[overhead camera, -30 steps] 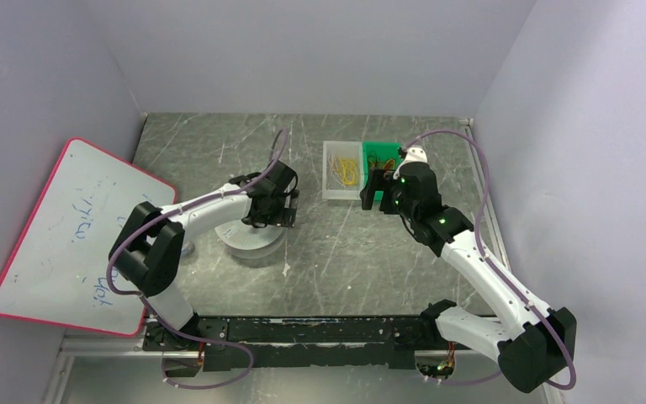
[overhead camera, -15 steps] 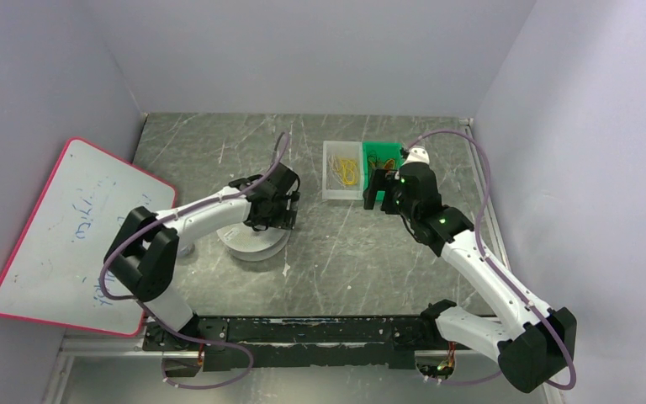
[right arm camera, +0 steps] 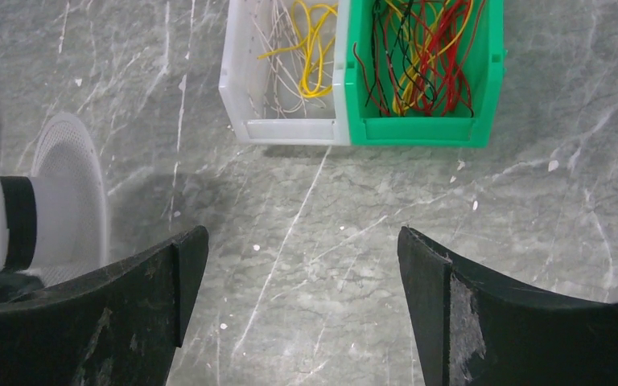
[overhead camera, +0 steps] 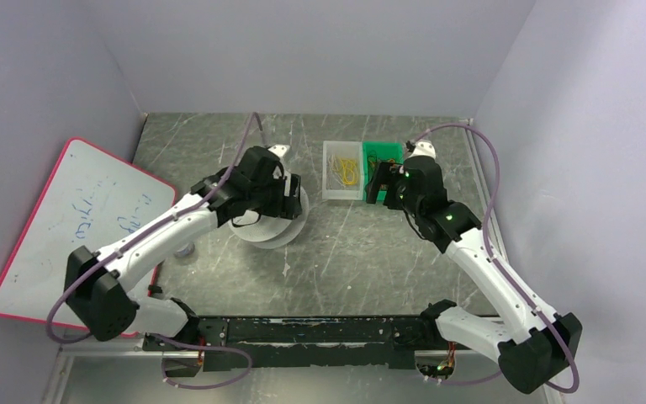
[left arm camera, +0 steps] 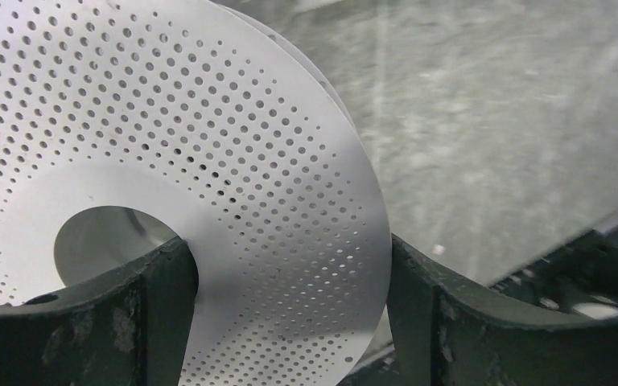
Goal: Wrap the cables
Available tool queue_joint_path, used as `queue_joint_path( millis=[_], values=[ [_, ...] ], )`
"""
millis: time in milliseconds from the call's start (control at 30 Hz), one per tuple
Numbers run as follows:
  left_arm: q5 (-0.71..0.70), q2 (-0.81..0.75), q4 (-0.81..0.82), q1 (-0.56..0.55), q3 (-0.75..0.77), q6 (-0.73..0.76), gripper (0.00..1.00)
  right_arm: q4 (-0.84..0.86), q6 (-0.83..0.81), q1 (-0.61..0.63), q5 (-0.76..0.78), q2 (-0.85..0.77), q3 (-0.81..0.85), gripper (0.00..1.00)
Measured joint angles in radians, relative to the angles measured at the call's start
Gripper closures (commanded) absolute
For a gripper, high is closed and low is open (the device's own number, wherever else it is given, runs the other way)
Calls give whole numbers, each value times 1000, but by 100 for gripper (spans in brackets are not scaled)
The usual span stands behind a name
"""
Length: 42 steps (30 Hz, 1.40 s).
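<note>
The big white perforated spool [left arm camera: 209, 121] is tipped partway up left of centre [overhead camera: 262, 227]. My left gripper [left arm camera: 290, 289] is shut on one flange of it, one finger through the hub hole and the other against the rim. The cables [right arm camera: 422, 56] are thin red, yellow and dark wires tangled in a green bin [overhead camera: 381, 154]. More yellow and pale cables [right arm camera: 310, 48] lie in the white bin [overhead camera: 330, 187] beside it. My right gripper [right arm camera: 302, 273] hangs open over bare table just in front of the bins [overhead camera: 376, 187], holding nothing.
A pink-framed whiteboard [overhead camera: 67, 227] leans against the left wall. Grey walls close in the table on three sides. The arms' base rail [overhead camera: 303, 332] runs along the near edge. The spool [right arm camera: 64, 201] stands left of my right gripper.
My left arm has swung up and toward the back, lifting the spool off its flat side and tilting it partway up. My right gripper edged slightly toward the bins.
</note>
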Motion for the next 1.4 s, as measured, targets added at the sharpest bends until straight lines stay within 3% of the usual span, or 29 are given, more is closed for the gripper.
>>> queue_joint_path(
  millis=[267,633,900,1067,1233,1400],
  values=[
    [213,-135,164,-1,-40,-53,93,-28,21,0,-8,-32,1,10],
    [430,-173,760,0,-341,-294,93,-28,54,0,-18,-116,-19,10],
    [587,-9,1272,14,-474,-528,93,-39,58,0,-30,-158,-20,11],
    [639,86,1505,35,-521,-626,93,-56,58,0,-30,-197,-22,11],
    [667,204,1695,61,-537,-704,93,-65,57,0,-30,-211,-28,11],
    [679,309,1780,69,-537,-753,93,-76,54,0,-31,-213,-36,10]
  ],
)
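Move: The left hand still grips the white spool by one flange, its middle about 4 cm to the left and 2 cm back. It heads for the open space some 13 cm to its right, level with it, short of the bins. The white bin lies 11 cm ahead, 14 cm right and 14 cm below; the green bin lies 10 cm right of the white bin. From the right hand that space is 10 cm left and 3 cm back. Left hand carries the gripped spool about 11 cm right, rolling it some 65 degrees; open right hand eases back and up. ##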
